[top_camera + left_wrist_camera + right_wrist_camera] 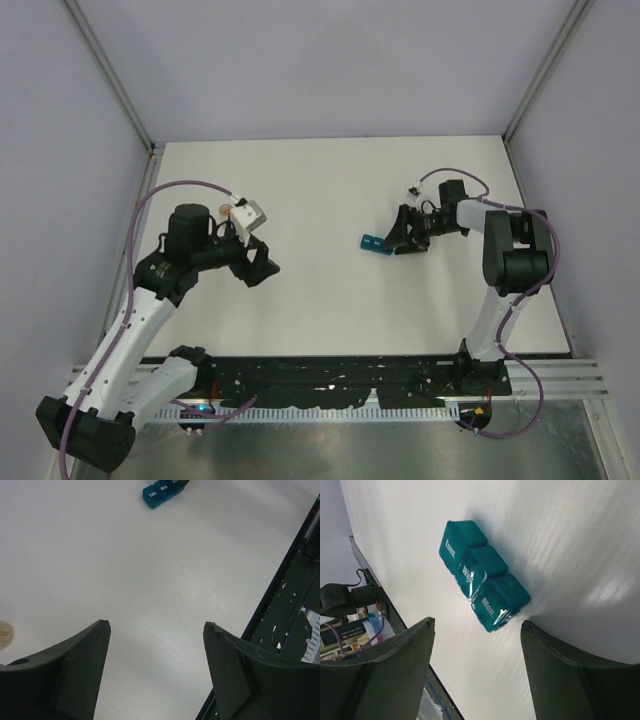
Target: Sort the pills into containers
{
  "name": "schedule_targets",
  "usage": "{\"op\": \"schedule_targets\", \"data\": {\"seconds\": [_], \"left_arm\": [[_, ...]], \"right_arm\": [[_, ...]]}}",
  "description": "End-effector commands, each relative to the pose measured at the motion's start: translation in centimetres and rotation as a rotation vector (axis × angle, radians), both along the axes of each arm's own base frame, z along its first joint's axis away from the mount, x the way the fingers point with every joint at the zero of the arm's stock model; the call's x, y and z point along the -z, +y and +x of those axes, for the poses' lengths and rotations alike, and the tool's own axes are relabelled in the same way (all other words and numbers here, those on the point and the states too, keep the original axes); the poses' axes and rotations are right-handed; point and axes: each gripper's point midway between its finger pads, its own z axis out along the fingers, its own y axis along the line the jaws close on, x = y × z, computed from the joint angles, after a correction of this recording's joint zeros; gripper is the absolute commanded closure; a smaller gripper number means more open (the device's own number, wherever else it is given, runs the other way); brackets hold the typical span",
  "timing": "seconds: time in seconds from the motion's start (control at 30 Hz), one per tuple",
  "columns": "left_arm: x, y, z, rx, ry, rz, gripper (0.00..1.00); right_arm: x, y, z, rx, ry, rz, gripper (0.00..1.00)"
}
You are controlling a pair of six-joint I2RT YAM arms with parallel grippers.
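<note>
The containers (482, 575) are a teal strip of three joined compartments marked Tues, Wed and Mon, lying on the white table with all lids shut. My right gripper (476, 622) is open just short of the Mon end, and nothing sits between its fingers. In the top view the strip (375, 243) lies right of centre with the right gripper (400, 240) beside it. My left gripper (260, 265) hovers open and empty over the left half of the table. Its own view shows the left gripper (156, 625) far from the containers (162, 492). No pills show in any view.
A round tan cap disc (4, 634) lies at the left edge of the left wrist view. A black rail (330, 375) runs along the table's near edge. Grey walls and metal posts enclose the table's left, back and right sides.
</note>
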Motion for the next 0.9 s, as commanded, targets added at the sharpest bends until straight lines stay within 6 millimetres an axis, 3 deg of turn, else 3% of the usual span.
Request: {"op": "schedule_targets", "data": {"seconds": [0.0,0.2,0.33,0.4,0.57,0.67,0.87], "left_arm": [[-1.3,-0.3,-0.1,0.021,-0.053,-0.034,0.21],[-1.8,-0.1,-0.4,0.016,-0.079,-0.039,0.21],[-2.1,0.8,0.3,-0.055,-0.111,-0.017,0.19],[-2.2,1.7,1.1,-0.123,-0.13,0.0,0.12],[-2.3,2.6,1.8,-0.193,-0.162,0.008,0.01],[-2.1,3.1,2.0,-0.223,-0.183,0.014,0.0],[-2.0,4.2,2.8,-0.295,-0.214,0.032,0.0]], "right_arm": [[1.4,-3.5,-0.9,0.02,-0.029,-0.185,0.24],[-0.5,-5.1,-0.6,0.05,-0.112,-0.291,0.19],[-3.3,-5.8,-0.1,0.081,-0.213,-0.34,0.16],[-4.8,-6.4,0.2,0.1,-0.267,-0.374,0.14],[-10.2,-8.3,1.0,0.168,-0.482,-0.479,0.11],[-13.8,-9.5,1.3,0.224,-0.626,-0.544,0.09],[-19.0,-11.0,0.5,0.306,-0.83,-0.616,0.03]]}}
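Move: Just right of the teal pill container, the right hand has its middle about 7 cm to the left, 1 cm back and 2 cm below. From the left hand the pill bottle stands some 18 cm ahead, 9 cm to the left and 18 cm lower; the teal pill container lies roughly 12 cm ahead, 26 cm to the right and 20 cm lower. Backing off rightward from the pill container, the right hand first slides low over the table, then climbs steeply, ending about 16 cm up and 9 cm right; its wrist turns some 50 degrees, fingers coming round from left towards forward and opening wider. Meanwhile the empty left hand eases up slightly, then goes left and a little forward towards the bottle, turning counter-clockwise and opening wider. ##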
